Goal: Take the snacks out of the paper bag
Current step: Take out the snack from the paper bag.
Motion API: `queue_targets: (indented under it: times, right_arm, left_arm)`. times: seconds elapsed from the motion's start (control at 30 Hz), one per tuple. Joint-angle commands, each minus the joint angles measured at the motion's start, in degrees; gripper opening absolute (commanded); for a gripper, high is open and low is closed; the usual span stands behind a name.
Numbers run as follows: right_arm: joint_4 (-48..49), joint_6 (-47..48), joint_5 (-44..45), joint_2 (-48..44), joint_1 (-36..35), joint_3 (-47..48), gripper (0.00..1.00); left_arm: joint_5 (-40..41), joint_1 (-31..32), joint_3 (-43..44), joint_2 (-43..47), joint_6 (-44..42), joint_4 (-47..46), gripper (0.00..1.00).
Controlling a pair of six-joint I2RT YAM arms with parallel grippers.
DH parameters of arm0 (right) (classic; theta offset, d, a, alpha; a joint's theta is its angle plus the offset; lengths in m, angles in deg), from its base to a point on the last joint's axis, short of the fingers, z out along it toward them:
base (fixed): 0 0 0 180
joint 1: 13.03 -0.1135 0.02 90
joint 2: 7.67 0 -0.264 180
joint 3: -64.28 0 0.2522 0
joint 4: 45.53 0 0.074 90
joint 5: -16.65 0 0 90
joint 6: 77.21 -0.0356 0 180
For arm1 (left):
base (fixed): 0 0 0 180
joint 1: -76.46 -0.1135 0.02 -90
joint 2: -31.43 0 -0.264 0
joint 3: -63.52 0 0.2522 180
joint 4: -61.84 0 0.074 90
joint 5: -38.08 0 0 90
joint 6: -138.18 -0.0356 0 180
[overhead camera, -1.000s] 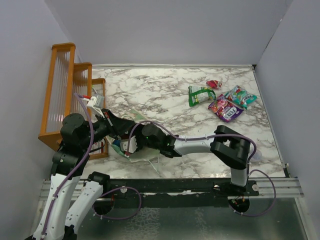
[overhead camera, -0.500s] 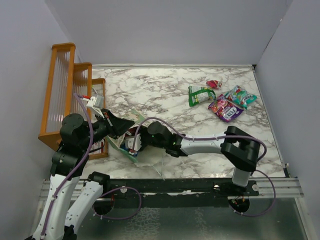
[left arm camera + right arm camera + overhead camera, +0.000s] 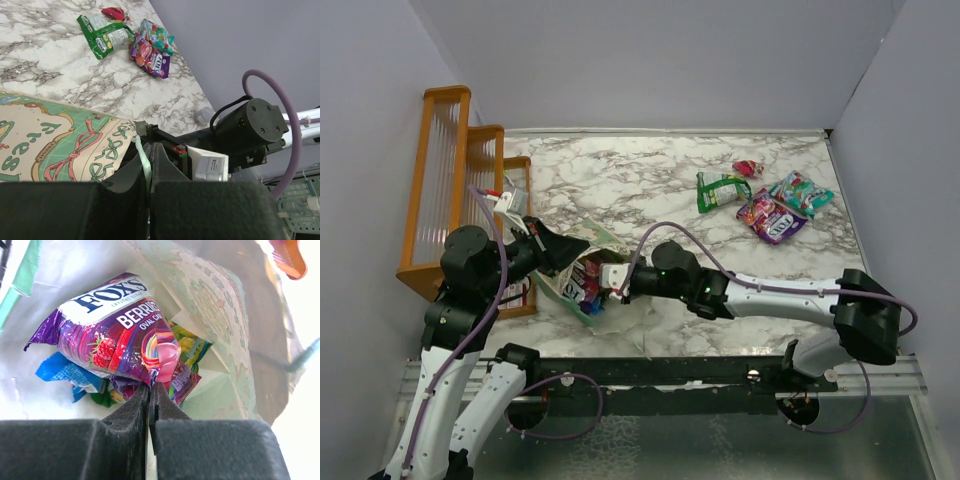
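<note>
The mint-green paper bag [image 3: 597, 237] lies on its side at the front left, mouth toward the right. My left gripper [image 3: 148, 150] is shut on the bag's pale-green handle cord and holds it up. In the right wrist view my right gripper [image 3: 151, 387] is shut on the pink end of a purple berry snack packet [image 3: 110, 335] at the bag's white mouth. Below it lie a blue packet [image 3: 70, 375] and a yellow-green one [image 3: 192, 347]. On the table at the back right lie green [image 3: 722, 190], red [image 3: 748, 168], teal [image 3: 802, 192] and pink-purple [image 3: 770, 218] snacks.
An orange wooden rack [image 3: 450, 180] stands along the left wall beside the bag. My right arm [image 3: 770, 290] stretches low across the front of the marble table [image 3: 650, 180]. Grey walls close in the left, back and right sides.
My right gripper has closed on the purple packet inside the bag and drawn back to the right toward the bag's mouth. The left gripper keeps its hold on the handle cord.
</note>
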Motion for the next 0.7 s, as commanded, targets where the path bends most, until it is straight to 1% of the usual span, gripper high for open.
queue_targets:
  times: [0.0, 0.17, 0.33, 0.67]
  right_arm:
    - [0.2, -8.5, -2.7, -5.4, -0.1, -1.3, 0.01]
    - [-4.0, -15.0, -2.5, -8.4, -0.1, 0.1, 0.01]
    - [-8.9, -20.6, -4.7, -12.3, -0.1, 0.7, 0.01]
    - [-15.3, -26.2, -7.6, -26.5, -0.1, -1.7, 0.01]
  left_arm:
    - [1.1, 0.0, 0.1, -0.3, 0.6, -2.0, 0.00]
    - [2.7, 0.0, 0.4, -0.2, 1.2, -1.8, 0.00]
    - [4.6, 0.0, 0.6, -0.4, 1.5, -1.2, 0.00]
    - [9.4, 0.0, 1.0, -0.5, 1.2, 1.3, 0.00]
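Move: The right hand already grips the Fox's berries snack inside the paper bag, whose middle is some 5 cm ahead, 5 cm left and 8 cm below. The table spot by the green snack lies about 34 cm ahead, 30 cm right and 17 cm down, the purple snack 27 cm ahead and 40 cm right. From the left hand, holding the bag's rim, the green snack is roughly 34 cm ahead, 32 cm right, 33 cm down. Right hand keeps its pinch, drawing the Fox's snack up 7 cm, back and right 5 cm, tipping down 20 degrees. ##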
